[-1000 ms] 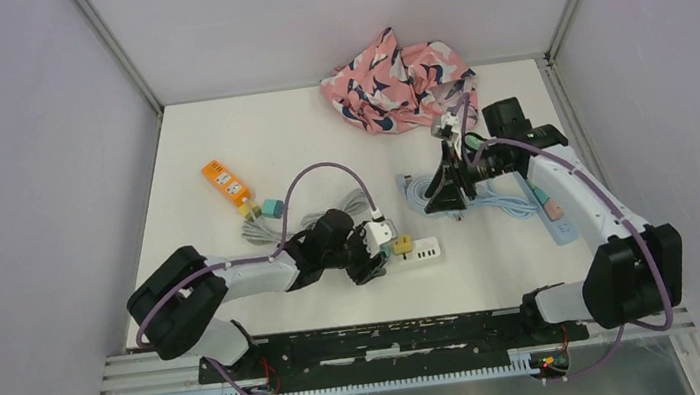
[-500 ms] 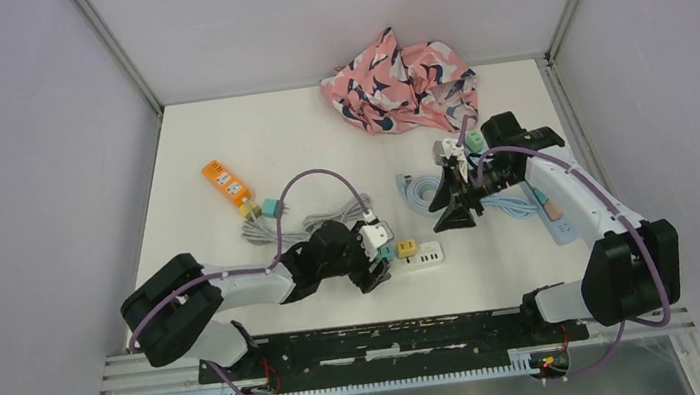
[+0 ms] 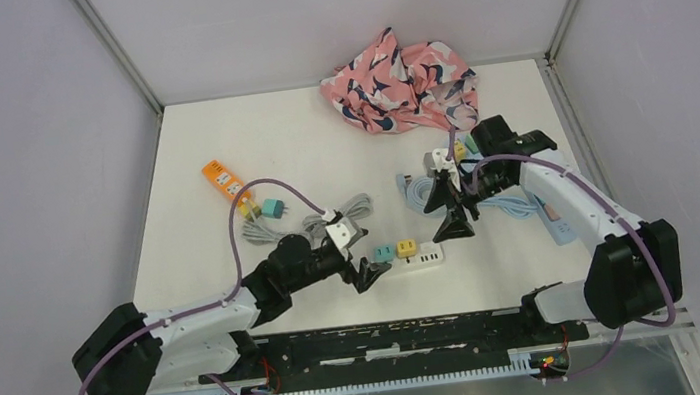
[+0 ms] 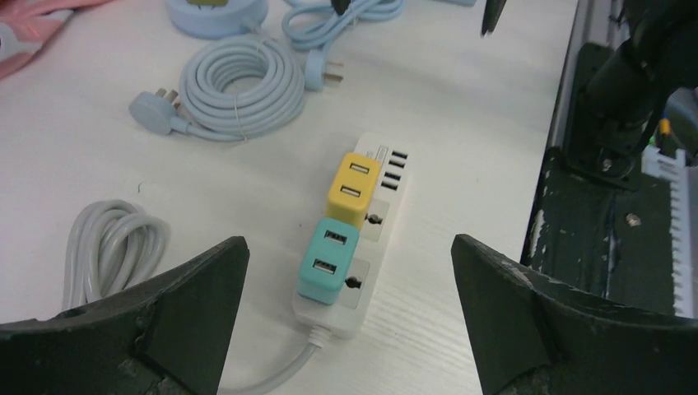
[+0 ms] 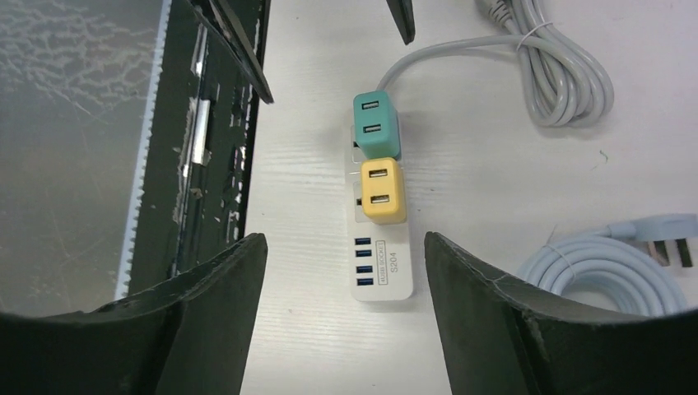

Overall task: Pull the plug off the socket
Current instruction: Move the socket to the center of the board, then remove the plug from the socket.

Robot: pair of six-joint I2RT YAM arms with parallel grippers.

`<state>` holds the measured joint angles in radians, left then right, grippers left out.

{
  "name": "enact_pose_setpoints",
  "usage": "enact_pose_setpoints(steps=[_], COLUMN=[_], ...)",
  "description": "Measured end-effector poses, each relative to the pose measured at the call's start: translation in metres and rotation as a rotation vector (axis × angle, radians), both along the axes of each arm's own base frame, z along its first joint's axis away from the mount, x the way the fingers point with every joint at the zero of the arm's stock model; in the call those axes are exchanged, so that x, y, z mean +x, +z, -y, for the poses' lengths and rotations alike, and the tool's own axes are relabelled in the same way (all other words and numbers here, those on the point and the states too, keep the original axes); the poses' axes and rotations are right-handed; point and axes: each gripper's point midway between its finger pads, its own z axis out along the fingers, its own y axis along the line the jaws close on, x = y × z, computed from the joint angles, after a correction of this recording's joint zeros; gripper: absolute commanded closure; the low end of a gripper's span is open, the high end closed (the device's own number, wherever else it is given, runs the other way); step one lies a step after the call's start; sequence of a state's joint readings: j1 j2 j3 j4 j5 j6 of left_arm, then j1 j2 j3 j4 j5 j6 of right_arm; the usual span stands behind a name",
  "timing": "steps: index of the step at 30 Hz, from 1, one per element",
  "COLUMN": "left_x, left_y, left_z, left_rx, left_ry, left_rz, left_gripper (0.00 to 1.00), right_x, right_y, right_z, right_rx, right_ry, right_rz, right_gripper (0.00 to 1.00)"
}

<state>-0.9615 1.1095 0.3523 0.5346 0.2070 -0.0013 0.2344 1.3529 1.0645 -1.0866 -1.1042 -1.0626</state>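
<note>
The white socket strip (image 3: 429,256) lies flat near the table's front. A teal plug (image 3: 384,252) and a yellow plug (image 3: 406,247) sit side by side in it. My left gripper (image 3: 361,257) hovers just left of the strip's cord end, open wide and holding nothing. In the left wrist view the teal plug (image 4: 328,257) and yellow plug (image 4: 354,188) lie beyond the left gripper (image 4: 350,241). My right gripper (image 3: 444,214) hangs above and behind the strip, open and empty. In the right wrist view the right gripper (image 5: 344,239) looks down on the strip (image 5: 383,276).
A pale blue coiled cable (image 3: 416,189) and a blue power strip (image 3: 555,218) lie by the right arm. The strip's grey coiled cord (image 3: 347,208), an orange strip (image 3: 226,183) and a pink cloth (image 3: 397,79) lie farther back. The black rail (image 3: 394,338) runs along the front edge.
My left gripper has opened wide and drawn back up from the teal plug. My right gripper has come nearer the strip and opened wider. Both plugs stay in the strip.
</note>
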Motion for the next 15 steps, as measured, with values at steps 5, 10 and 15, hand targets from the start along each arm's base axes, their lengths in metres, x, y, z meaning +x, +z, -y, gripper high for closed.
enact_pose_setpoints(steps=[5, 10, 15], left_x=[-0.008, -0.012, -0.012], left_y=[0.017, 0.019, 0.016], left_z=[-0.005, -0.006, -0.004], left_rx=[-0.143, -0.200, -0.203], left_ry=[0.009, 0.014, 0.017], left_rz=[0.002, -0.029, -0.055], left_gripper=[0.01, 0.00, 0.00], right_x=[-0.004, -0.006, -0.006], right_y=[-0.007, -0.016, -0.028], right_z=[-0.010, -0.017, -0.021], right_rx=[-0.041, -0.060, -0.081], right_ry=[0.026, 0.048, 0.062], right_rz=[0.072, 0.115, 0.142], right_gripper=[0.01, 0.00, 0.00])
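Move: Below the open right hand, about 15 cm down, lies the white socket, its middle some 3 cm to the left and about level in reach. On the socket, the yellow plug is roughly 4 cm left of the hand and the teal plug 8 cm left, both about level with it. The blue cord coil lies some 14 cm ahead and 2 cm right. From the left hand, the socket's middle is about 7 cm right, level, 11 cm down. Sinking about 3 cm and shifting some 2 cm to its left, the right hand comes down towards the socket, spreading its fingers from partly to fully open while they dip slightly more. The left hand, already wide open, draws 1 cm back and 1.5 cm up, away from the teal plug, tipping its fingers up about 10 degrees. Neither hand touches the socket. ##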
